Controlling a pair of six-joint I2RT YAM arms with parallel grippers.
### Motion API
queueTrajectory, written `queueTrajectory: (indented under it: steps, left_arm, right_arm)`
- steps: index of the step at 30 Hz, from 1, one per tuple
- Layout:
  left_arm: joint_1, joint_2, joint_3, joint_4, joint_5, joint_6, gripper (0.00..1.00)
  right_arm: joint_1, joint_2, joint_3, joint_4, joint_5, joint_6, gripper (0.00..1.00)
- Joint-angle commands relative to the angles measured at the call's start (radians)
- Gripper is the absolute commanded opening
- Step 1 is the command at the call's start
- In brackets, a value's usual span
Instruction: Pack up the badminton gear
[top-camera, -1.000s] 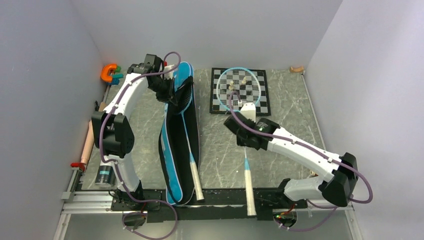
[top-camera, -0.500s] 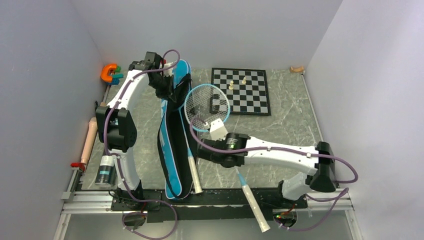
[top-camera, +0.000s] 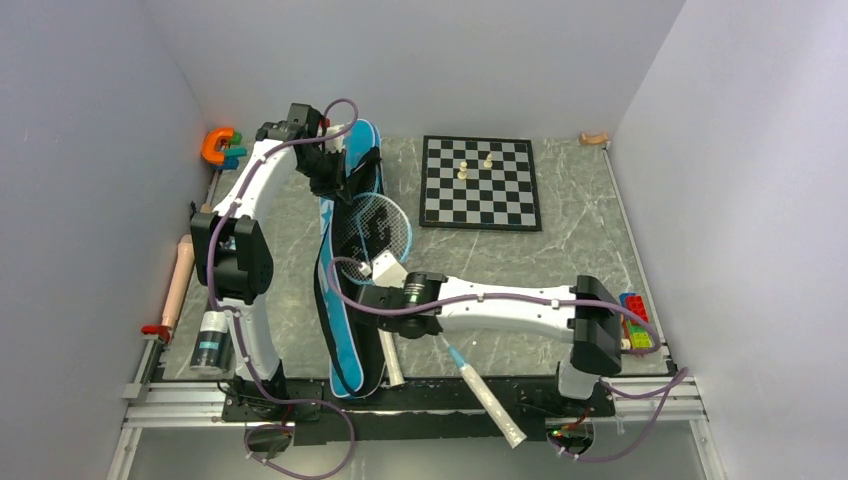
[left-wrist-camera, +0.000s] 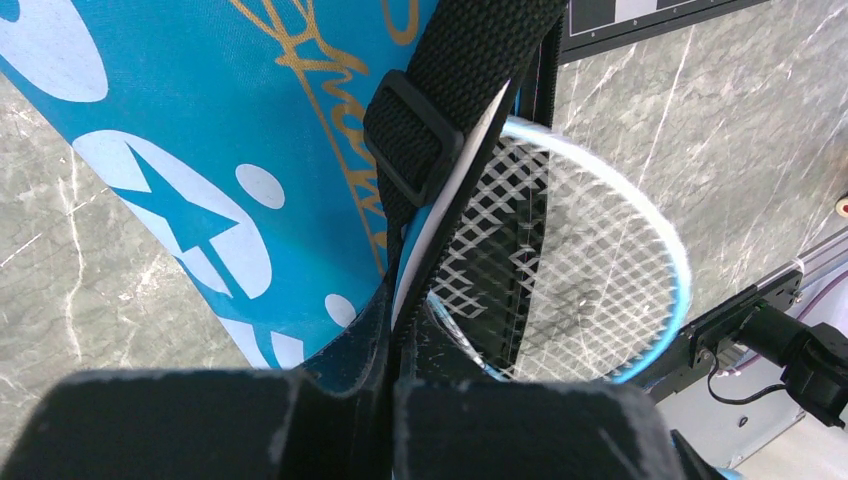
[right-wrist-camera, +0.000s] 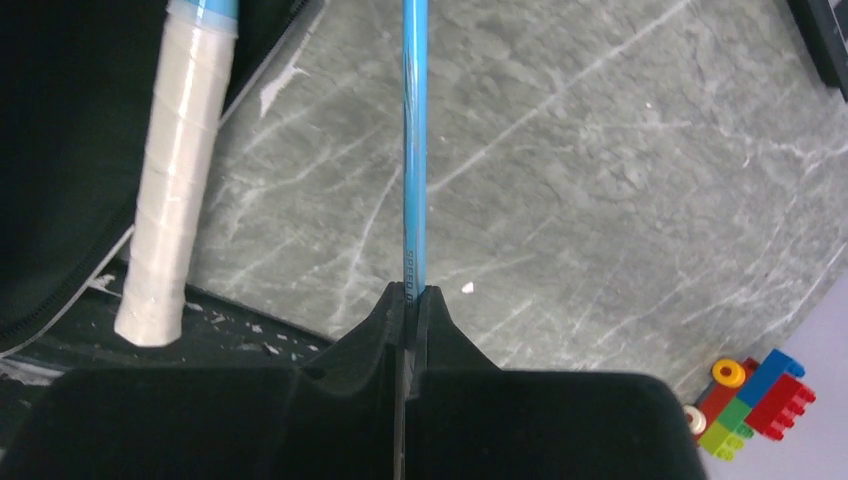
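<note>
The blue racket bag lies lengthwise on the table left of centre. My left gripper is shut on the black edge of its upper flap, holding the mouth up beside the strap buckle. One light-blue racket lies in the bag with its white handle sticking out at the near end. My right gripper is shut on the thin blue shaft of a second racket. That racket's head hangs over the bag's opening, and its handle points to the near edge.
A chessboard with a few pieces lies at the back centre. An orange clamp sits at the back left. Coloured bricks lie by the right arm's base. A wooden handle and a small canister are along the left rail.
My right arm has swung left with the racket, taking its head from over the chessboard to over the bag's opening. The left gripper has kept its hold on the flap.
</note>
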Motion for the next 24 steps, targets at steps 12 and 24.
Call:
queueTrajectory:
  steps: [12,24]
  left_arm:
    - [-0.015,-0.077,-0.005,-0.035,0.090,0.011,0.00]
    - [-0.061,-0.073,0.024,-0.064,0.112,0.037,0.00]
  right_arm:
    - [-0.167,0.091,0.117,0.256,-0.045,-0.174,0.00]
    - [-0.212,0.225,0.237,0.418,-0.161,-0.237,0.00]
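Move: The second racket is already pinched by its shaft in my right hand. The open upper half of the bag, where its head is bound, lies about 25 cm ahead, 12 cm to the left and 7 cm below. The first racket's white handle sits roughly 7 cm left and 5 cm back; the chessboard is some 32 cm ahead and 12 cm right. From my left hand, which holds the bag's edge, that opening is about 6 cm right and 3 cm back, some 7 cm down. I push the held racket head-first into the bag with my right hand, dipping about 2 cm as it starts, then sweeping some 10 cm forward and 7 cm left while it rolls about 10 degrees, left side up. My left fingers stay shut on the bag's edge, keeping the opening raised and easing about 2 cm back and to the right. ##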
